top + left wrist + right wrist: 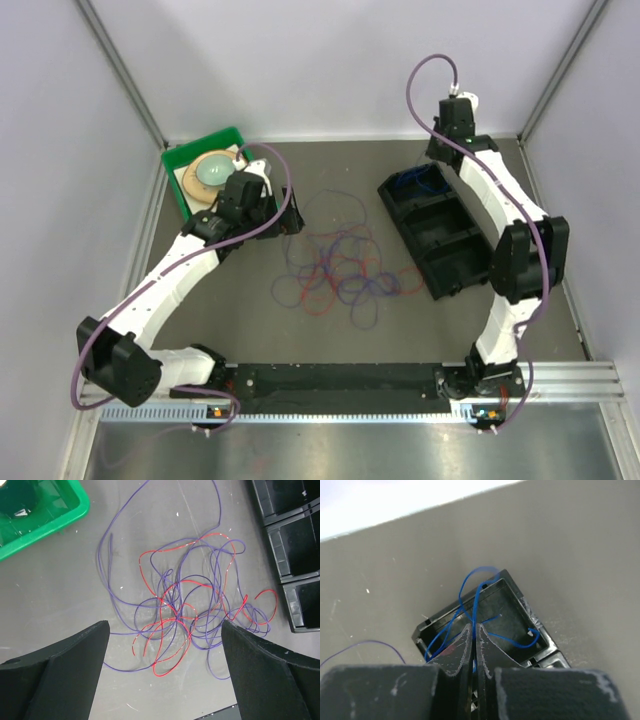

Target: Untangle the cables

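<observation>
The cables [335, 270] lie as a loose tangle of red and purple loops on the grey table, between the two arms. In the left wrist view this tangle [190, 610] spreads just ahead of my left gripper [165, 625], which hovers above it, open, with nothing between its fingers. From above, the left gripper [266, 212] sits at the tangle's left edge. My right gripper [474, 626] is shut on a blue cable [476, 605] that runs up between its fingertips and loops over the far compartment of the black tray [520, 596]. The top view places the right gripper [432, 162] over that compartment.
The black tray [440, 235] has three compartments and lies to the right of the tangle; blue cable [410, 180] shows in its far one. A green tray [205, 145] holding a pale bowl [213, 170] stands at the back left. Walls enclose the table.
</observation>
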`<state>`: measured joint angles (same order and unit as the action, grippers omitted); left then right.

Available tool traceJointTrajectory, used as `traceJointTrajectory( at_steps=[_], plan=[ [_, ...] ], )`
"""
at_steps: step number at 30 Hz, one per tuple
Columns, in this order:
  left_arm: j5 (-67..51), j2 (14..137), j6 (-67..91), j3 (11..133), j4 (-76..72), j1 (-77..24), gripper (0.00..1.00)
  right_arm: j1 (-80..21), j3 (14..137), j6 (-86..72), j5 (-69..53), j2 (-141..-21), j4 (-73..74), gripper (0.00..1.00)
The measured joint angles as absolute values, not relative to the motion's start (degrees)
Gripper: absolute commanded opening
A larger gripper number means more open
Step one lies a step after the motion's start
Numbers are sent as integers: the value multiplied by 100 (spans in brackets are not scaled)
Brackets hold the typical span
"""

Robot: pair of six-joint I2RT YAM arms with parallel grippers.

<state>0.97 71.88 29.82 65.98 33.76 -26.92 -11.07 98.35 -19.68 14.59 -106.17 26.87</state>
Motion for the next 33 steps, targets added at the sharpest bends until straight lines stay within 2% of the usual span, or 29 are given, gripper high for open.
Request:
traceJointTrajectory(
  at_steps=[14,15,16,18,21,26,28,33],
  plan=[
    [119,7022,2985,6455,3474,-2692,99,-1098,9839,-2241,1494,-11686,2740,1],
    [119,7002,2985,6440,3474,-2692,99,-1096,9839,-2259,1494,-11736,2753,10],
    [117,6995,2987,6427,3479,-2692,99,-1092,9841,-2270,1494,-11791,2768,26],
    [117,6991,2987,6410,3479,-2692,99,-1083,9843,-2324,1490,-11843,2832,32],
    [117,6991,2987,6403,3481,-2692,99,-1070,9880,-2366,1494,-11832,2897,46],
    [115,6991,2985,6403,3498,-2692,99,-1070,9596,-2416,1500,-11437,2692,51],
    [113,6991,2982,6403,3498,-2692,99,-1070,9524,-2423,1500,-11135,2694,56],
    [119,6991,2982,6403,3503,-2687,99,-1070,9524,-2427,1494,-10366,2609,57]
  ],
)
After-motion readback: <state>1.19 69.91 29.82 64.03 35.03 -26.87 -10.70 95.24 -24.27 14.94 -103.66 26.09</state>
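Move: The blue cable already hangs from the right hand's closed fingertips into the black organizer's far compartment, which lies almost directly below, some 17 cm down. The middle compartment is about 10 cm back and 5 cm right of the hand, at similar depth; the red-and-purple cable tangle is roughly 20 cm back, 17 cm left and 20 cm below. From the idle left hand, the far compartment is about 17 cm ahead, 28 cm right and 17 cm below. The blue cable, still pinched, is lowered into the organizer's far compartment by the right hand sinking about 11 cm nearly straight down, fingers tipping some 15 degrees further downward. At the bottom the fingers open to about half and let go; the empty hand then climbs straight back to its starting height, its tilt undone. ##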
